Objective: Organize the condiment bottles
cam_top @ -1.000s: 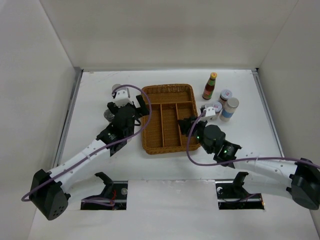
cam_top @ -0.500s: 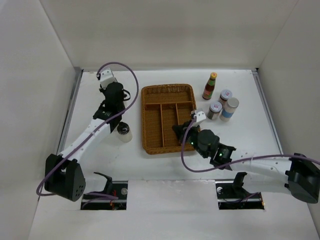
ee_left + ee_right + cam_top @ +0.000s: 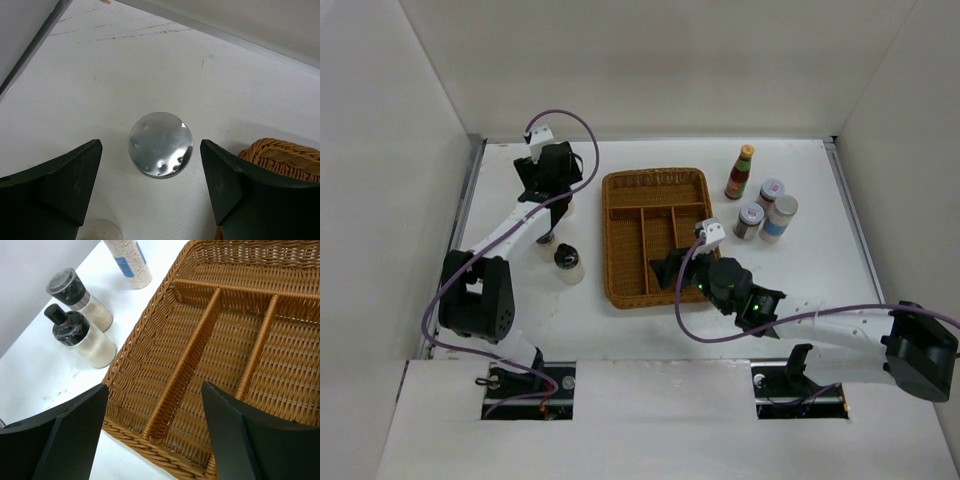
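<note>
A silver-lidded jar (image 3: 161,144) stands on the white table below and between the fingers of my left gripper (image 3: 151,162), which is open and not touching it. In the top view the left gripper (image 3: 548,178) is at the far left, hiding that jar. Two black-capped jars (image 3: 82,340) (image 3: 77,292) and a blue-labelled shaker (image 3: 127,260) stand left of the wicker tray (image 3: 150,335). My right gripper (image 3: 154,387) is open and empty over the tray's near left part (image 3: 665,268). The red sauce bottle (image 3: 741,172), two jars (image 3: 771,190) (image 3: 750,220) and a shaker (image 3: 780,218) stand right of the tray.
The divided wicker tray (image 3: 655,180) lies mid-table with nothing in it. The left wall and table rim (image 3: 465,200) run close beside the left arm. A pale round top (image 3: 102,231) shows at the left wrist view's lower edge.
The left arm swung from beside the tray out to the far left, leaving a black-capped jar left of the tray. The right gripper slid toward the tray's near left. The right gripper opened.
</note>
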Motion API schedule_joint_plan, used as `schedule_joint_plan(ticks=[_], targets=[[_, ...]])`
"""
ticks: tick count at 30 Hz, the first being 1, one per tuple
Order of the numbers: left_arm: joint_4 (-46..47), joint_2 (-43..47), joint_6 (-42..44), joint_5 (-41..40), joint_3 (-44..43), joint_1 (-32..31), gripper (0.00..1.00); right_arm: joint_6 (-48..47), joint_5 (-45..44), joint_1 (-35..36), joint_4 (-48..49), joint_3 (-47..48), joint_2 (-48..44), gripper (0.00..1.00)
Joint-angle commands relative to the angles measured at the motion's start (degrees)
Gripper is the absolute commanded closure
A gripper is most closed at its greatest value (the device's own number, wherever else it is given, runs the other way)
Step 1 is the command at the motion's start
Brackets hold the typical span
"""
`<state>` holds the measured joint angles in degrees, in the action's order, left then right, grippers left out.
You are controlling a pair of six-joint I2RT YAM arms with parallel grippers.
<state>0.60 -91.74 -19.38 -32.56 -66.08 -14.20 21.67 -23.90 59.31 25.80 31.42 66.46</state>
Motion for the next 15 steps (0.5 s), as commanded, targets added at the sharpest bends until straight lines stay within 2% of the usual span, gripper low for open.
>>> schedule_joint_plan(ticks=[1,5,10,15], targets=[[0.28,-0.1,0.92,1.09,-3.26,0.79,0.2,-0.05,1.58,-0.12,3.29,1.72,0.51,0.17],[0.19,-4.04,0.39,1.97,-5.36,1.67,0.2,0.21,1.49,-0.12,3.11,1.72,0.52,0.16],[-1.22,-8.36,0.22,3.64,-8.45,1.76,0.29,0.3,1.31,-1.08,3.29,1.1,-0.54,0.14],[0.18,-6.88,-0.13,3.03,-7.48,2.02,0.63,0.39,0.96,-1.96,3.55,0.4,-1.5,0.13]])
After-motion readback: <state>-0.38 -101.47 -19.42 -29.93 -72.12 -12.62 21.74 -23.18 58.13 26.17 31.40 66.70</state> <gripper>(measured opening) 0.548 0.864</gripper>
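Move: The silver-topped condiment bottle stands just in front of the left hand, about 3 cm ahead and neither left nor right, its middle some 10 cm lower. From this hand, the second bottle is roughly 9 cm back and 4 cm left, the black-spouted bottle 15 cm back and 2 cm right, and the middle of the wicker basket 5 cm back and 24 cm right. From the right hand, the silver-topped bottle lies about 26 cm ahead and 27 cm left. The left hand eases down and forward onto the silver-topped bottle, about 5 cm in all: first mainly forward, some 3 cm, to bring the open fingers astride the top, then nearly straight down while the fingertips tip about 5 degrees lower. As it sinks, the fingers close by roughly a third of their opening and come up against the two sides of the bottle's top, with the hand slowing almost to a stop. ##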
